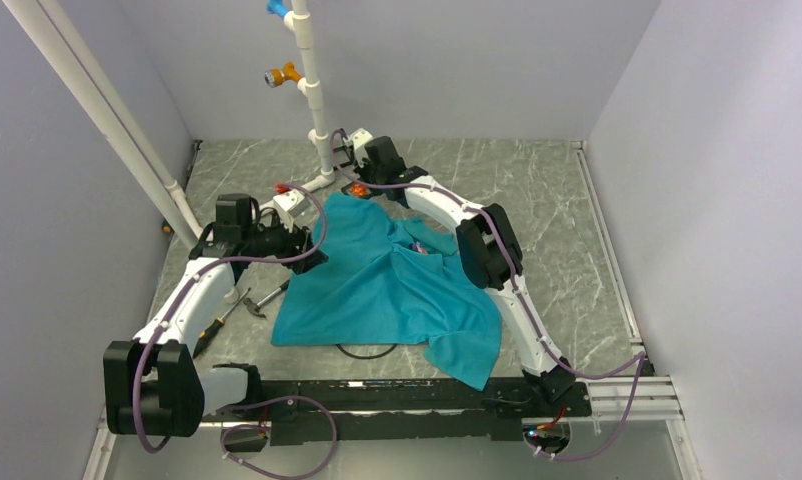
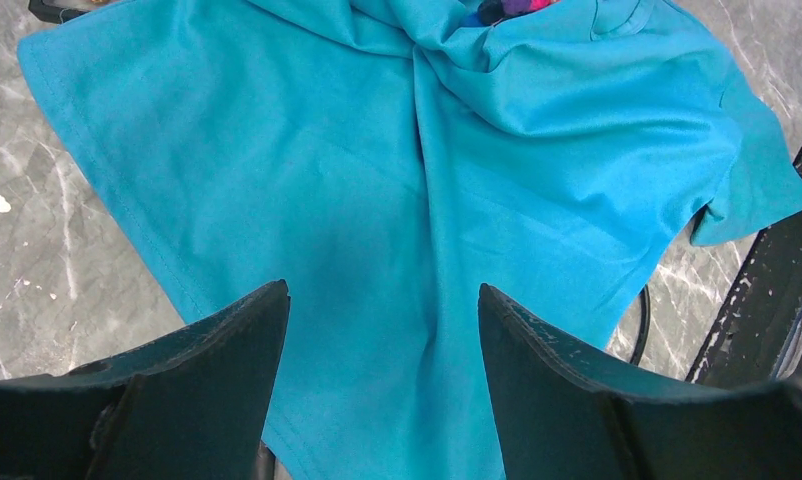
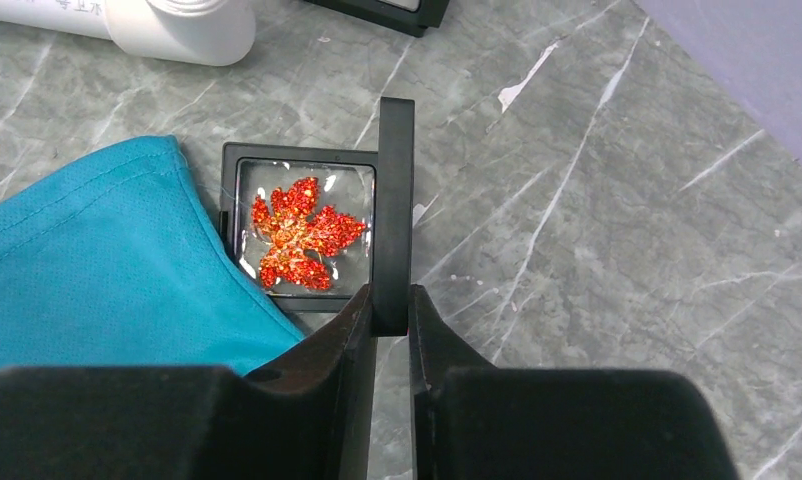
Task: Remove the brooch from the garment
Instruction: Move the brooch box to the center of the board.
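The teal garment (image 1: 377,290) lies crumpled on the marble table. The brooch (image 1: 417,247), a tiny pink-purple spot, sits in the folds near its collar and shows at the top edge of the left wrist view (image 2: 512,8). My left gripper (image 2: 382,290) hovers open over the garment (image 2: 377,180), nothing between its fingers. At the far side by the shirt's corner (image 3: 97,280), my right gripper (image 3: 391,305) is shut on the upright black lid (image 3: 395,200) of a small display box (image 3: 297,230) holding a red-orange glitter leaf.
A white pipe stand (image 1: 312,90) rises behind the shirt, its base (image 3: 177,25) just beyond the box. A hammer and a screwdriver (image 1: 242,305) lie left of the shirt. A black cable loop (image 1: 367,350) pokes out under the hem by the black base rail (image 2: 767,300).
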{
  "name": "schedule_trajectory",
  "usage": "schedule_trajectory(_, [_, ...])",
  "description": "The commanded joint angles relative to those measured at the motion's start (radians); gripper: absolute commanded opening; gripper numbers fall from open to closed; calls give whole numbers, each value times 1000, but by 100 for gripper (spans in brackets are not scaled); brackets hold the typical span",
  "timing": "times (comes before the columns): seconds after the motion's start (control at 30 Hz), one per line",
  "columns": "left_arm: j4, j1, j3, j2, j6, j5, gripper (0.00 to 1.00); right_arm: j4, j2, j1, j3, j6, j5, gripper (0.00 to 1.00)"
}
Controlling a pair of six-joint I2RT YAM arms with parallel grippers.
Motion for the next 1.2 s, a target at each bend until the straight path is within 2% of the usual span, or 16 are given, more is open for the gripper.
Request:
schedule_trajectory(0.0, [31, 9, -3, -16, -5, 42, 74, 66, -14, 3, 34, -51, 49, 12])
schedule_trajectory(0.27, [43, 14, -10, -1, -12, 56, 74, 79, -5, -37, 56, -26, 50, 0])
schedule_trajectory(0.73, [53, 20, 8, 47, -28, 74, 74, 59, 52, -182, 177, 28, 4, 0])
schedule_trajectory(1.17, [82, 21, 35, 100, -57, 86, 74, 90, 59, -260, 164, 3, 4, 0])
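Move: The right gripper already holds the brooch box by its upright edge, the box's middle about 5 cm left of the fingers and 3 cm below. It goes to the bare far middle of the board, some 12 cm ahead and 9 cm right. The garment's far left corner lies level, about 12 cm left; the other black frame about 12 cm ahead, 9 cm left. From the left hand the box is about 22 cm ahead, 8 cm right. Keep the right fingers shut on the box's upright edge and carry the brooch box right and forward, away from the garment's corner and the other black frame, onto the bare far part of the board: about 14 cm right and 10 cm forward. Start gently, rise about 2.5 cm on the way, and let the wrist turn some 15 degrees clockwise. Let the empty left gripper sink slightly. ##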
